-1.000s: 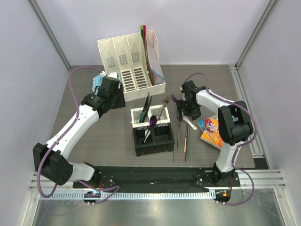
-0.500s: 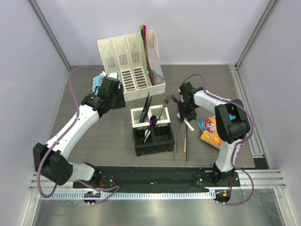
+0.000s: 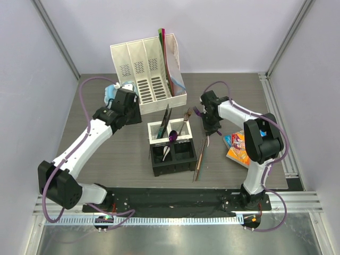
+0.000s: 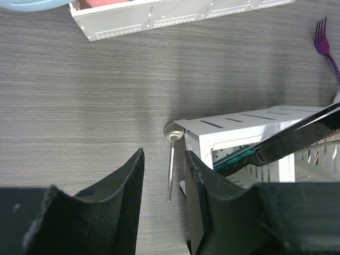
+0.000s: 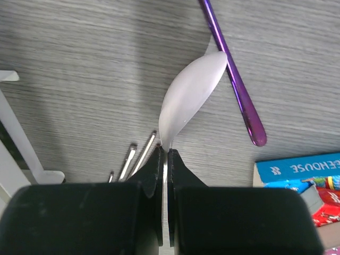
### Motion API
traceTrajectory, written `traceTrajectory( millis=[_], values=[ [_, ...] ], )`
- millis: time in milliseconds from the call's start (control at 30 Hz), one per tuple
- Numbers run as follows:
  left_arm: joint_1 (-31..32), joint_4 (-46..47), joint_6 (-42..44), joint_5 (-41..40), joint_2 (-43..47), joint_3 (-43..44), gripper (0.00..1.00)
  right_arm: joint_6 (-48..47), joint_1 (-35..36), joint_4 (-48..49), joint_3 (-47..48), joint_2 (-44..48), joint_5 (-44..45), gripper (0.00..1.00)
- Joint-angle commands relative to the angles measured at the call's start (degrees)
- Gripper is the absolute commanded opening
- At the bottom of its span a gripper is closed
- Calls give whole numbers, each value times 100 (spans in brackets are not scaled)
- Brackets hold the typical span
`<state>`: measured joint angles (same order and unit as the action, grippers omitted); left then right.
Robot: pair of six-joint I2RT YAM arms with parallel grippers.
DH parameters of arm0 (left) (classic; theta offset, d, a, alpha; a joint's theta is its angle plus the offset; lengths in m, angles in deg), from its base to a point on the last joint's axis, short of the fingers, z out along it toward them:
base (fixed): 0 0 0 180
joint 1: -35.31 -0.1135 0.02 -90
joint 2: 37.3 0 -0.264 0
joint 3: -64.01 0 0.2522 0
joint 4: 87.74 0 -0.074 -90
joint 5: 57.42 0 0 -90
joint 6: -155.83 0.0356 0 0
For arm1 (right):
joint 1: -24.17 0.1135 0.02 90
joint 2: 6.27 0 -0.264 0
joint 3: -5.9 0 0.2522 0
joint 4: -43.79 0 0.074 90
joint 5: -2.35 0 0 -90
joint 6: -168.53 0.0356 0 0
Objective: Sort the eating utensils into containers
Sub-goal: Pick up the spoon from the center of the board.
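Note:
My right gripper is shut on the thin handle end of a white soup spoon, just right of the four-cell caddy. A purple fork's handle lies beside the spoon's bowl. Brown chopsticks rest on the table right of the caddy. The caddy's white cells hold dark knives and metal forks, and a black cell holds a purple spoon. My left gripper hangs open over a small metal spoon lying against the caddy's left corner, with nothing between its fingers.
The tall white file organiser stands at the back, with blue headphones to its left. A colourful book lies right of the chopsticks, close to my right arm.
My right gripper has closed on the white spoon's handle and drawn slightly left. The chopsticks have swung to a slant nearer the caddy. The left arm has stayed still.

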<state>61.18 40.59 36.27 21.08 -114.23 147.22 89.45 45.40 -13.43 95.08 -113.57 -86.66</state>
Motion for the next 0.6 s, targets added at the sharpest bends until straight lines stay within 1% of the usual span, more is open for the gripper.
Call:
traceTrajectory(
  millis=[0, 367, 567],
  values=[
    [-3, 196, 38, -53, 204, -98, 36, 25, 47, -188, 166, 201, 261, 1],
    [-3, 293, 38, -176, 222, -230, 36, 209, 91, -444, 342, 833, 226, 1],
    [-3, 205, 38, -405, 309, -353, 36, 367, 91, -444, 193, 1685, 24, 1]
  ],
)
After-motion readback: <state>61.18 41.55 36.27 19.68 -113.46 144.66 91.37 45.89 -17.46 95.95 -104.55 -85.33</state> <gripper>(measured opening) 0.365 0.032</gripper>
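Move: My right hand already has the white spoon by its handle, low over the board. The utensil holder's middle lies about 15 cm to its left and 6 cm back, slightly above it. The purple fork's middle is some 6 cm straight ahead, the thin rods' middle about 13 cm back and 4 cm left, and the books roughly 18 cm right and 8 cm back. From my left hand the holder is some 13 cm right, 5 cm back and 13 cm below. Keeping the handle pinched between shut fingers, I lift the spoon with my right hand about 5 cm almost straight up from beside the purple fork. The hand barely shifts at first, easing a touch back, then climbs faster and faster while the fingertips tilt a few degrees forward. ##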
